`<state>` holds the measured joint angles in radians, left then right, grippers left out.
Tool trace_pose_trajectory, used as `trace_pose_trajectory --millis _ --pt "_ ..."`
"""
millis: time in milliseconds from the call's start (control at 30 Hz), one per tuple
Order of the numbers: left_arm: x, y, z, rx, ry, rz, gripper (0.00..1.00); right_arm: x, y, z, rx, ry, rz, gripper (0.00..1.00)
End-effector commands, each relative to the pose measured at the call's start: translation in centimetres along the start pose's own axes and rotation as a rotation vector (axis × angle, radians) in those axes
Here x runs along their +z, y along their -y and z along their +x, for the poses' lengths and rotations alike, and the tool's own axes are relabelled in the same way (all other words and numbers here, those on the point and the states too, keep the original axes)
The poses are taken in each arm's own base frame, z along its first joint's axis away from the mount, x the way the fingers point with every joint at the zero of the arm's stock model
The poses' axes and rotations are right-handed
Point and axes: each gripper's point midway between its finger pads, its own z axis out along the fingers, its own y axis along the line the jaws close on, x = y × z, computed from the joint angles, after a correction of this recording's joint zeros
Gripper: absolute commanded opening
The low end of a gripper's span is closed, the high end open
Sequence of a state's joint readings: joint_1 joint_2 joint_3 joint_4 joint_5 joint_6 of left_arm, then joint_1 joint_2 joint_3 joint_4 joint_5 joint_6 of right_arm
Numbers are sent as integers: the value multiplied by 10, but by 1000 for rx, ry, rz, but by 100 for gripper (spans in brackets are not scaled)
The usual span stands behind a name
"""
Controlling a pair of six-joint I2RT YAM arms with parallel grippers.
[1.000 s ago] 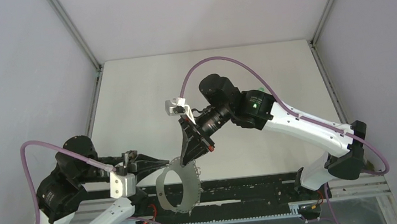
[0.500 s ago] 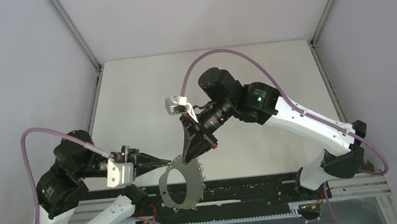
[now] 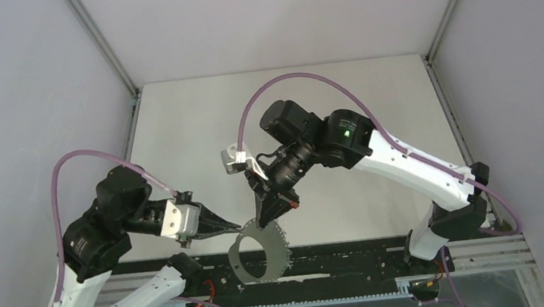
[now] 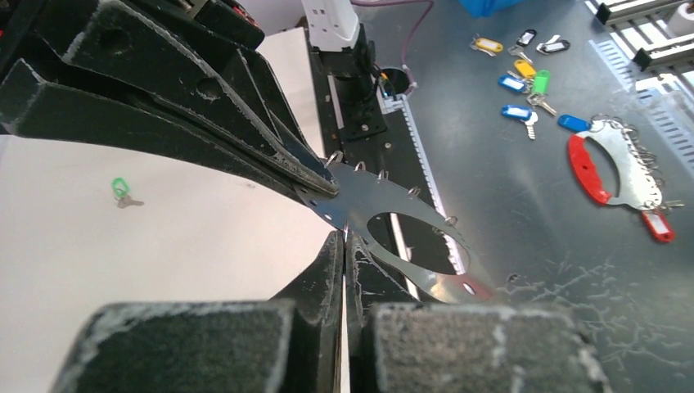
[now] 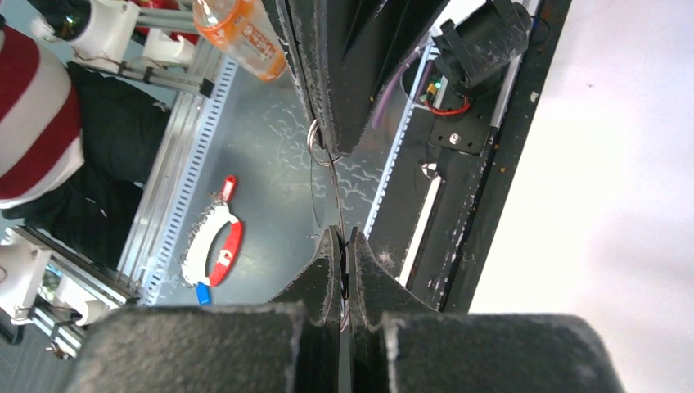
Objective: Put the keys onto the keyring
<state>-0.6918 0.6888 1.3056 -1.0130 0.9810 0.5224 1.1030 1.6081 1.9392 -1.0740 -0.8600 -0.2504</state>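
The keyring here is a flat silver metal plate (image 3: 255, 275) with an oval hole and small rings along its edge, held in the air over the table's near edge. My left gripper (image 3: 238, 225) is shut on its left rim; in the left wrist view (image 4: 344, 237) the plate (image 4: 353, 201) shows its broad face, its rim between the tips. My right gripper (image 3: 265, 221) is shut on its top rim; in the right wrist view (image 5: 344, 241) the plate (image 5: 327, 184) shows as a thin line. The green-headed key (image 4: 121, 190) lies on the white table. The red-headed key is out of view.
A black rail (image 3: 341, 257) runs along the table's near edge. On the grey floor below lie several coloured tagged keys (image 4: 524, 78) and another key plate with a red handle (image 4: 614, 164). An orange bottle (image 5: 241, 33) and a person in stripes (image 5: 33, 123) are beyond.
My left arm has turned, its gripper moving right. The plate has shifted right and slightly down. My right gripper has shifted a little with it. Both stay shut on it.
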Motion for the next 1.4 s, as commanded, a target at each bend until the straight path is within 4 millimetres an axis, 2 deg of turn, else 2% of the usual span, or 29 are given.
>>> trace_pose_trajectory --millis 0,100,267,333,467,500,533,633,733,800,867,1000,1200,1367 --pt "-6 29 -27 0 83 121 0 4 28 11 -19 -82 129 0" --pt "-6 33 -26 -28 78 152 0 4 33 7 -28 -78 148 0" --pt "-5 34 -30 -34 88 164 0 -1 38 -10 -54 -13 189 0" --pt "-3 29 -29 -26 91 146 0 0 39 -18 -59 19 195 6" --pt "0 6 -37 -10 143 11 0 4 42 -29 -51 90 231 18" --pt "-2 3 -42 7 168 -18 0 4 44 -34 -60 124 249 26" --pt "-2 0 -44 12 186 -43 0 4 50 -31 -51 136 276 30" --pt "-3 -10 -47 -12 221 -106 0 -9 58 -38 -70 231 368 39" --pt "-1 -12 -44 -51 236 -121 0 -34 58 -50 -126 361 463 56" --pt "0 -13 -43 -77 245 -131 0 -53 54 -56 -179 451 531 69" --pt "0 -16 -43 -104 261 -154 0 -72 41 -62 -226 535 562 74" --pt "-1 -28 -44 -164 304 -225 0 -77 26 -61 -258 582 544 77" --pt "-5 -45 -48 -217 359 -321 0 -66 -1 -65 -285 613 409 73" --pt "-7 -50 -54 -242 395 -346 0 -55 -12 -65 -272 620 345 71"
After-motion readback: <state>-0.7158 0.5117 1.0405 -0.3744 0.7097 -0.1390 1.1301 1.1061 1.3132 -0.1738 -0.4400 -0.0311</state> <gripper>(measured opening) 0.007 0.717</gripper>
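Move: Both hands already pinch the far edge of the keyring, their tips about 3 cm apart; its middle lies some 5 cm back and 2 cm below both, about 1 cm left of the right hand and 2 cm right of the left. From the right hand, the red-tagged key lies on the table about 22 cm ahead, 2 cm left and 33 cm below, and the green-tagged key about 33 cm ahead, 23 cm right, at the same depth. Right hand opens wide off the keyring, swinging forward, then up 7 cm; left carries keyring up and forward. ##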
